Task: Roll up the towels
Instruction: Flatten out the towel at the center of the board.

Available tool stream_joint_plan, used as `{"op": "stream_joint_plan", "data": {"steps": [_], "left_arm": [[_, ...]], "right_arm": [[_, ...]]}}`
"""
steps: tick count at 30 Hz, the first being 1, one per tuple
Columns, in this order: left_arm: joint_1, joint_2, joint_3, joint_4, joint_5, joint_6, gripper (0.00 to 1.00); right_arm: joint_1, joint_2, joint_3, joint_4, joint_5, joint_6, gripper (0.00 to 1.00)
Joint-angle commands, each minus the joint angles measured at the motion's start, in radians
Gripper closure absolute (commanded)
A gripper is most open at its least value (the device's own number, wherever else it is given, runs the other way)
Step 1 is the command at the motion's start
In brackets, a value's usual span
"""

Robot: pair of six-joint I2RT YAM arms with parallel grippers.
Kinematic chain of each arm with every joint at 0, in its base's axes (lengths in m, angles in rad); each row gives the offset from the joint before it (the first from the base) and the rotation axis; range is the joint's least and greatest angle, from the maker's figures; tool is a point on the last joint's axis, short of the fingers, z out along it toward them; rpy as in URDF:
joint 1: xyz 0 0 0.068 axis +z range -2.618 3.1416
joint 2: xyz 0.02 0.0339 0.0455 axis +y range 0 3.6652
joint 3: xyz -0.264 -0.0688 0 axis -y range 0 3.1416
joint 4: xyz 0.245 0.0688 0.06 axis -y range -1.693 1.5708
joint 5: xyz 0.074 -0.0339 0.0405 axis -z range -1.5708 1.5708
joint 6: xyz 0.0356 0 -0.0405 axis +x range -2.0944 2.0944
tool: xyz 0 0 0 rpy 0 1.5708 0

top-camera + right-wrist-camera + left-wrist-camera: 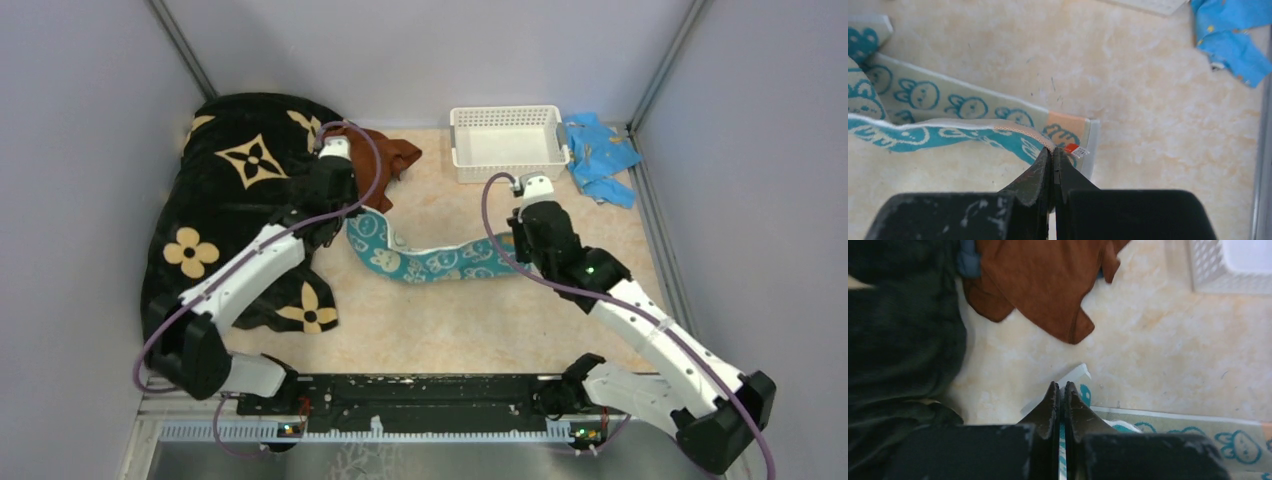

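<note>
The teal-and-white patterned towel [440, 265] lies stretched in a sagging strip between my two grippers. My left gripper [1059, 386] is shut on its left end, with teal cloth showing between the fingers. My right gripper [1052, 150] is shut on a folded-over edge at the right end, beside a small red tag [1071, 148]. The rust-brown towel [398, 155] lies crumpled just beyond the left gripper [345, 218], partly on the blanket. A sliver of grey-blue cloth [969, 262] peeks out beside the brown towel [1043, 285]; the rest of it is hidden.
A big black blanket with tan flowers [240, 200] fills the left side under the left arm. A white perforated basket [505, 113] stands at the back, with a bright light-blue cloth [600, 155] to its right. Grey walls enclose the table.
</note>
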Motion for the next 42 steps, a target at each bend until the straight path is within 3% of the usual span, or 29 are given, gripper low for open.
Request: {"op": "stream_joint_plan", "data": {"steps": [1,11,19,26,32,40,42], "left_arm": [[0.01,-0.178,0.021,0.032,-0.07,0.015,1.0],[0.01,-0.603,-0.056,-0.107,-0.053,-0.055,1.0],[0.01,-0.64,-0.071,-0.219,-0.05,-0.075,1.0],[0.013,-0.421,-0.15,-0.05,-0.084,-0.028,1.0],[0.083,-0.095,-0.095,0.139,-0.033,-0.057,1.0],[0.148,0.26,0.096,0.267,0.125,-0.096,1.0],[0.15,0.306,0.13,0.281,0.132,-0.076,0.88]], "right_arm": [[0.006,-0.112,0.098,0.001,0.061,-0.071,1.0],[0.007,-0.361,0.201,-0.148,-0.177,-0.089,1.0],[0.007,-0.334,0.226,-0.197,-0.174,-0.039,1.0],[-0.027,-0.089,0.138,-0.073,0.086,0.003,1.0],[-0.286,0.15,0.061,0.195,-0.047,0.061,1.0],[-0.369,0.39,0.069,0.496,-0.043,0.033,1.0],[-0.39,0.437,0.091,0.506,-0.054,0.03,0.92]]}}
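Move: Each hand holds one of the teal towel's upper corners, roughly 16 cm above the board. The towel is bound for the board's centre, about 15 cm right and 2 cm back of the left hand, and about 15 cm left and 7 cm ahead of the right. The brown towel lies some 19 cm ahead of the left hand, 2 cm to its left; the white basket is some 33 cm ahead of the right hand, 2 cm to its right. Up and back first, fingertips tilting up, both hands lift the teal towel by its corners, the left rising nearly 19 cm, the right about 14. Then they sweep it forward and down towards the board, tipping back level with the start and finishing about 5 cm lower; the right also moves right and turns some 20 degrees clockwise. Both keep their pinch. ##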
